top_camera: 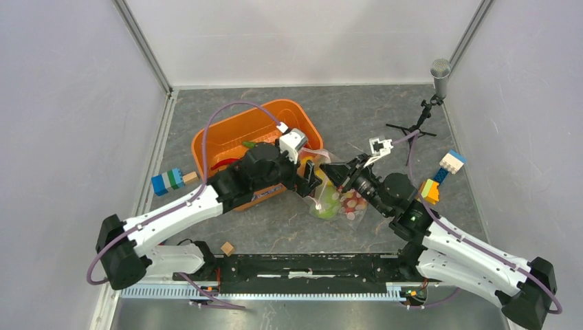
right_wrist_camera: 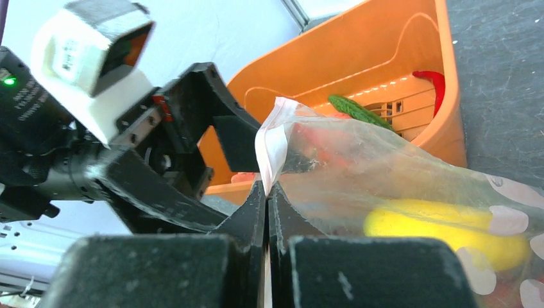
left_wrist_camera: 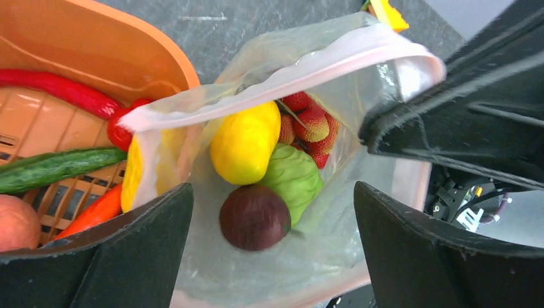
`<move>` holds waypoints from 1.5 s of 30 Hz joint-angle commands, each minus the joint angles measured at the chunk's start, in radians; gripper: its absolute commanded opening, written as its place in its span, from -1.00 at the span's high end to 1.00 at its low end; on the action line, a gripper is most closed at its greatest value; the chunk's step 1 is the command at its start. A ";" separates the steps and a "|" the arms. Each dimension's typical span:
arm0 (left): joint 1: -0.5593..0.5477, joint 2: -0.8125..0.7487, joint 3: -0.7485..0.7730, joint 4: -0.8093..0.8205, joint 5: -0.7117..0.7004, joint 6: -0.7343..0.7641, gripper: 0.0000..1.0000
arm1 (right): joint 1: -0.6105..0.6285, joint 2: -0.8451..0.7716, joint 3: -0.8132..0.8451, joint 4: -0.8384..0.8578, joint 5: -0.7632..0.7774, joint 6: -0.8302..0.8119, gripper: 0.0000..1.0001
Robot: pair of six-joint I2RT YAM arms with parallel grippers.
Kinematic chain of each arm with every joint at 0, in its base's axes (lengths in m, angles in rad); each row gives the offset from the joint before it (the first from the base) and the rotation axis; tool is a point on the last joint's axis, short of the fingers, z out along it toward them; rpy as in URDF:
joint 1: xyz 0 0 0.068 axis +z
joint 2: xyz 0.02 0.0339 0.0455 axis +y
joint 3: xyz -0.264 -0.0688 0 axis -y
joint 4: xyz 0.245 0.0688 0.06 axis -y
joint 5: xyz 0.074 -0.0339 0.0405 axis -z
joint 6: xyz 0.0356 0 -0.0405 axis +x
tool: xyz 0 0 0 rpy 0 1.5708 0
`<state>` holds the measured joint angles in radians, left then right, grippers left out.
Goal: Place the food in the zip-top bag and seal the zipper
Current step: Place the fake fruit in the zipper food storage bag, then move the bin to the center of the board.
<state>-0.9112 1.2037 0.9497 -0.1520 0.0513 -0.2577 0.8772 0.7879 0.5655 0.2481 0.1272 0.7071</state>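
The clear polka-dot zip-top bag (top_camera: pixel 331 201) lies just right of the orange tub, its mouth held open. In the left wrist view its pink zipper strip (left_wrist_camera: pixel 289 72) arches over food inside: a yellow piece (left_wrist_camera: pixel 247 144), a green piece (left_wrist_camera: pixel 294 178), red bumpy pieces (left_wrist_camera: pixel 312 123) and a dark purple round piece (left_wrist_camera: pixel 255 218), slightly blurred. My left gripper (left_wrist_camera: pixel 272 205) is open and empty above the bag's mouth (top_camera: pixel 311 180). My right gripper (right_wrist_camera: pixel 268 187) is shut on the bag's rim at the pink strip (top_camera: pixel 330 170). The bag (right_wrist_camera: pixel 398 167) shows a yellow piece (right_wrist_camera: pixel 449 232) through its wall.
The orange tub (top_camera: pixel 213 141) holds a red chilli (left_wrist_camera: pixel 58 90), a green cucumber (left_wrist_camera: pixel 54 168), an orange piece (left_wrist_camera: pixel 96 212) and a pink round piece (left_wrist_camera: pixel 16 221). Building blocks lie at the left (top_camera: pixel 168 181) and right (top_camera: pixel 440 175). A wooden cube (top_camera: pixel 227 248) sits near the front. A microphone stand (top_camera: pixel 438 75) is back right.
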 commanded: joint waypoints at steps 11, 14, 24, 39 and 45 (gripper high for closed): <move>0.002 -0.318 0.087 -0.082 -0.174 0.036 -1.00 | 0.003 -0.252 -0.016 0.096 0.413 -0.142 0.93; 0.002 -0.370 0.051 -0.107 -0.291 0.014 -1.00 | 0.004 -0.277 0.049 -0.122 0.538 -0.201 0.92; 0.073 -0.193 0.052 0.010 -0.606 0.054 -1.00 | 0.003 -0.238 0.044 0.024 0.230 -0.539 0.99; 0.301 -0.053 0.084 -0.169 -0.371 -0.077 -1.00 | 0.001 -0.315 -0.133 -0.021 0.304 -0.218 1.00; 0.336 -0.148 -0.079 -0.163 -0.282 -0.119 -1.00 | 0.003 -0.344 -0.029 -0.216 0.244 -0.198 1.00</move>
<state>-0.5957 1.1191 0.9539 -0.3202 -0.3351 -0.3279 0.8791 0.4366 0.4328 0.1097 0.4019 0.4480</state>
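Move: The watermelon slice in the orange bin lies roughly 22 cm left of the left hand, about 1 cm back and some 15 cm below. The cucumber is about 12 cm to the hand's left and 7 cm farther out, and the yellow squash about 4 cm left and 5 cm farther out, also low. The right hand already pinches the bag's rim; the cabbage in the bag sits about 14 cm back, 3 cm right and 20 cm below that hand. With the plum already let go in the bag, the left hand, wide open, rises some 14 cm clear of the bag's mouth, swings left and forward over the bin, turning about 40 degrees counter-clockwise, then sinks as far again, easing back at the end towards the watermelon slice. The right hand keeps its pinch and draws the rim about 9 cm right, turning clockwise. ##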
